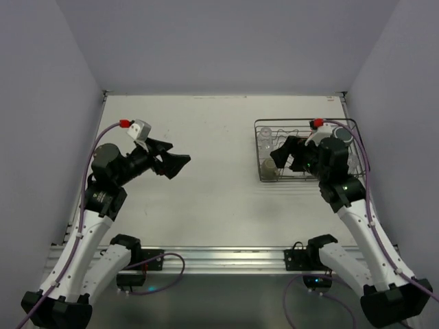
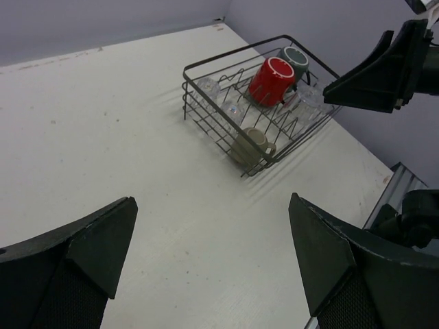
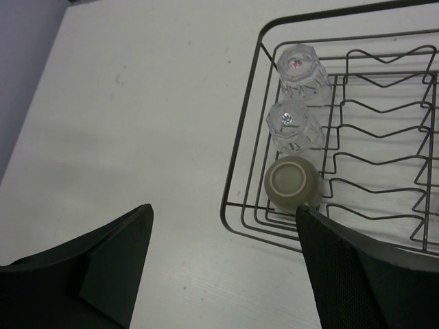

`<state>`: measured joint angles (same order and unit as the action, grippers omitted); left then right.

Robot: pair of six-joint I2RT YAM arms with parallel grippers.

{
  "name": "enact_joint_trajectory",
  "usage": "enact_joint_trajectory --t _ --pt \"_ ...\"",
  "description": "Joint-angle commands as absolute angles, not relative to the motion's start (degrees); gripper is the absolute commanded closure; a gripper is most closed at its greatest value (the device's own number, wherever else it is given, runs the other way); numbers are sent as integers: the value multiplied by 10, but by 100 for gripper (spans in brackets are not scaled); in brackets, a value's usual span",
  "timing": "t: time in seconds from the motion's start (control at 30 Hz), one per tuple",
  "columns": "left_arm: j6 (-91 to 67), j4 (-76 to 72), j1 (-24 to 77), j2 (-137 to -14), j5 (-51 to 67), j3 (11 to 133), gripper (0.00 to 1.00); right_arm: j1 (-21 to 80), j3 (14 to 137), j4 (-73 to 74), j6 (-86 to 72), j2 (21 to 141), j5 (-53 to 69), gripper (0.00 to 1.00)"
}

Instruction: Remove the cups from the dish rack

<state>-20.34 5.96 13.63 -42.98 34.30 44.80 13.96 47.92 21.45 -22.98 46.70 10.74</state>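
The black wire dish rack (image 1: pixel 302 121) stands at the right back of the table. In the left wrist view the dish rack (image 2: pixel 226 55) holds a red cup (image 2: pixel 271 81), a dark grey cup (image 2: pixel 295 58), an olive-tan mug (image 2: pixel 248 145) and clear tumblers (image 2: pixel 233 110). My right gripper (image 1: pixel 280 151) hovers open over the rack's left end. Below it are two upside-down clear tumblers (image 3: pixel 302 72) and the olive mug (image 3: pixel 293 181) at the rack's corner (image 3: pixel 241 130). Nothing is between the right gripper's (image 3: pixel 223 211) fingers. My left gripper (image 1: pixel 180 152) is open and empty above the table's left half, far from the rack.
The white table (image 1: pixel 206 199) is walled on the left, back and right. In the left wrist view the right arm's fingers (image 2: pixel 384 68) reach in from the right. A metal rail (image 1: pixel 219 257) runs along the near edge.
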Motion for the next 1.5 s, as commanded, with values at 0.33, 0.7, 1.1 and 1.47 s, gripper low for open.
enact_joint_trajectory --t 0.33,0.7,1.1,1.47 --pt "-166 145 135 -399 241 418 0 187 633 247 -172 721 -77 36" --pt "-163 145 149 -403 241 419 0 206 698 235 -170 874 -96 30" --pt "-163 144 151 -406 241 420 0 209 743 230 -161 982 -109 31" --pt "-163 140 151 -409 241 422 0 213 757 229 -162 999 -141 74"
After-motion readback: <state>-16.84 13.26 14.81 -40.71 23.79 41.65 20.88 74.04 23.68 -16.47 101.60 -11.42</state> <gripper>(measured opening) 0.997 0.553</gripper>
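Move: The nearer of the two clear glasses at the rack's left end lies about 14 cm ahead of the right hand, 2 cm to its left and 17 cm below. Its twin stands some 7 cm beyond it, the beige mug about 9 cm nearer and 2 cm farther right; the red mug is roughly 21 cm to its right and 2 cm farther out. From the left hand this glass is around 18 cm ahead, 30 cm right and 23 cm down. The nearer clear glass gets pinched by its sides: the right hand swoops about 16 cm down and 14 cm forward over the rack's left end, forward leading early and down later. Its wrist tips fingers-down some 25 degrees and rolls left side down as much, and the part-open fingers close onto the glass. The left hand, open and empty, sinks 4–5 cm and drifts slightly left. ##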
